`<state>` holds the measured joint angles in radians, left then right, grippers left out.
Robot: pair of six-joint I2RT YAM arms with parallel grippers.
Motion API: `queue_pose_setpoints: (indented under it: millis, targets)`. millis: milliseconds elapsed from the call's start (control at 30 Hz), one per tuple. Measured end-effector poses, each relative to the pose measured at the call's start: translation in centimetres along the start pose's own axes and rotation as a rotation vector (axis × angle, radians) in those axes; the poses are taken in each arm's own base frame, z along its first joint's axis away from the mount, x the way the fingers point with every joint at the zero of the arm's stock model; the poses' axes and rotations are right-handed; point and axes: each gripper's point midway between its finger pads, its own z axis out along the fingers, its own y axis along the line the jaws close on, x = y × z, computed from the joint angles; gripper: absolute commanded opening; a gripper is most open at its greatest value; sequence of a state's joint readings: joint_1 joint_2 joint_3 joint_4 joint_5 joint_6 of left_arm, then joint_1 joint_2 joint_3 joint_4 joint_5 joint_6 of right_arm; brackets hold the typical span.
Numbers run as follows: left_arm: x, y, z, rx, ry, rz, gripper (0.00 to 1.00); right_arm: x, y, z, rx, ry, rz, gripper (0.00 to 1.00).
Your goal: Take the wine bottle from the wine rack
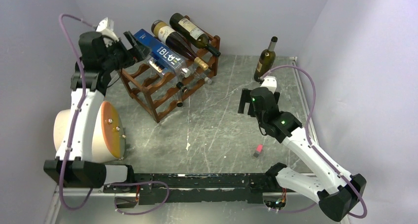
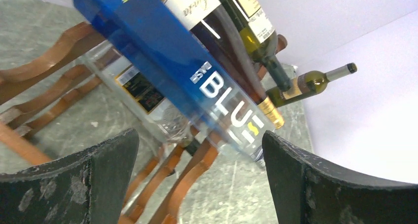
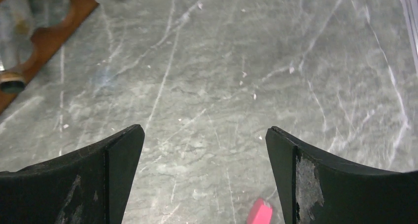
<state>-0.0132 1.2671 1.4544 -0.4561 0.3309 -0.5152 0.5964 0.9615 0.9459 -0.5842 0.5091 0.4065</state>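
The reddish-brown wine rack (image 1: pixel 158 88) stands at the back left. Across its top lie a blue bottle (image 1: pixel 160 51), a wine bottle (image 1: pixel 173 39) with a cream label and gold cap, and a dark green bottle (image 1: pixel 195 33). A clear bottle (image 2: pixel 143 98) rests one tier lower. My left gripper (image 1: pixel 135 43) is open at the base end of the blue bottle. In the left wrist view the blue bottle (image 2: pixel 162 56) runs ahead of the left gripper (image 2: pixel 199 142), and nothing is held. My right gripper (image 1: pixel 246 104) hovers open over the bare table.
A green bottle (image 1: pixel 265 60) stands upright on the table at the back right. A small pink block (image 1: pixel 258 150) lies near the right arm and also shows as the pink block (image 3: pixel 260 213) in the right wrist view. A round white and orange object (image 1: pixel 101 130) sits by the left arm. Walls close in on three sides.
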Motion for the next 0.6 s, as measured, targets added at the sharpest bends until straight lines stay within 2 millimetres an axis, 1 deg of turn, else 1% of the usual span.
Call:
queue_pose_setpoints:
  millis: [33, 100, 200, 367, 500, 600]
  targets:
    - [-0.1, -0.5, 0.5, -0.013, 0.018, -0.015, 0.98, 0.7, -0.4, 0.1, 0.021, 0.019, 0.007, 1.00]
    - [-0.4, -1.5, 1.7, -0.030, 0.042, -0.036, 0.98, 1.4, -1.0, 0.1, 0.057, 0.035, 0.026, 1.00]
    - [0.0, -2.0, 3.2, -0.087, 0.088, -0.067, 0.98, 1.8, -1.9, 0.0, 0.110, 0.046, 0.052, 1.00]
    - [0.8, -1.1, 6.0, -0.249, 0.125, -0.091, 0.98, 2.6, -2.8, -0.1, 0.162, 0.077, 0.052, 1.00]
    - [2.1, -0.1, 7.5, -0.361, 0.141, -0.090, 0.98, 2.5, -3.0, -0.1, 0.173, 0.073, 0.050, 1.00]
    - [2.6, 0.8, 8.4, -0.423, 0.142, -0.096, 0.98, 2.5, -3.1, -0.1, 0.177, 0.070, 0.046, 1.00]
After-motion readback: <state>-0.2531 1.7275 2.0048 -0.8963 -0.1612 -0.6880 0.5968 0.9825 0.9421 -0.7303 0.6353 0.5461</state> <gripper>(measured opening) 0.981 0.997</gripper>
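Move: The blue box lying on top of the wine rack is about 10 cm ahead of the left hand, some 6 cm to its right and 12 cm below. The gold-necked bottle lies about 8 cm to the right of the box and 3 cm farther out; under the box, about 4 cm nearer in, is a clear bottle, some 20 cm below the hand. From the right hand the box is about 20 cm ahead, 38 cm left and slightly higher. No contact can be seen yet: the left hand heads for the blue box with its fingers staying wide open, going forward about 7 cm, right some 3 cm early on, then sinking about 5 cm. Its wrist tips down about 20 degrees and turns counter-clockwise some 15. The empty right hand eases about 3 cm right and slightly down and back, turning a little clockwise. ##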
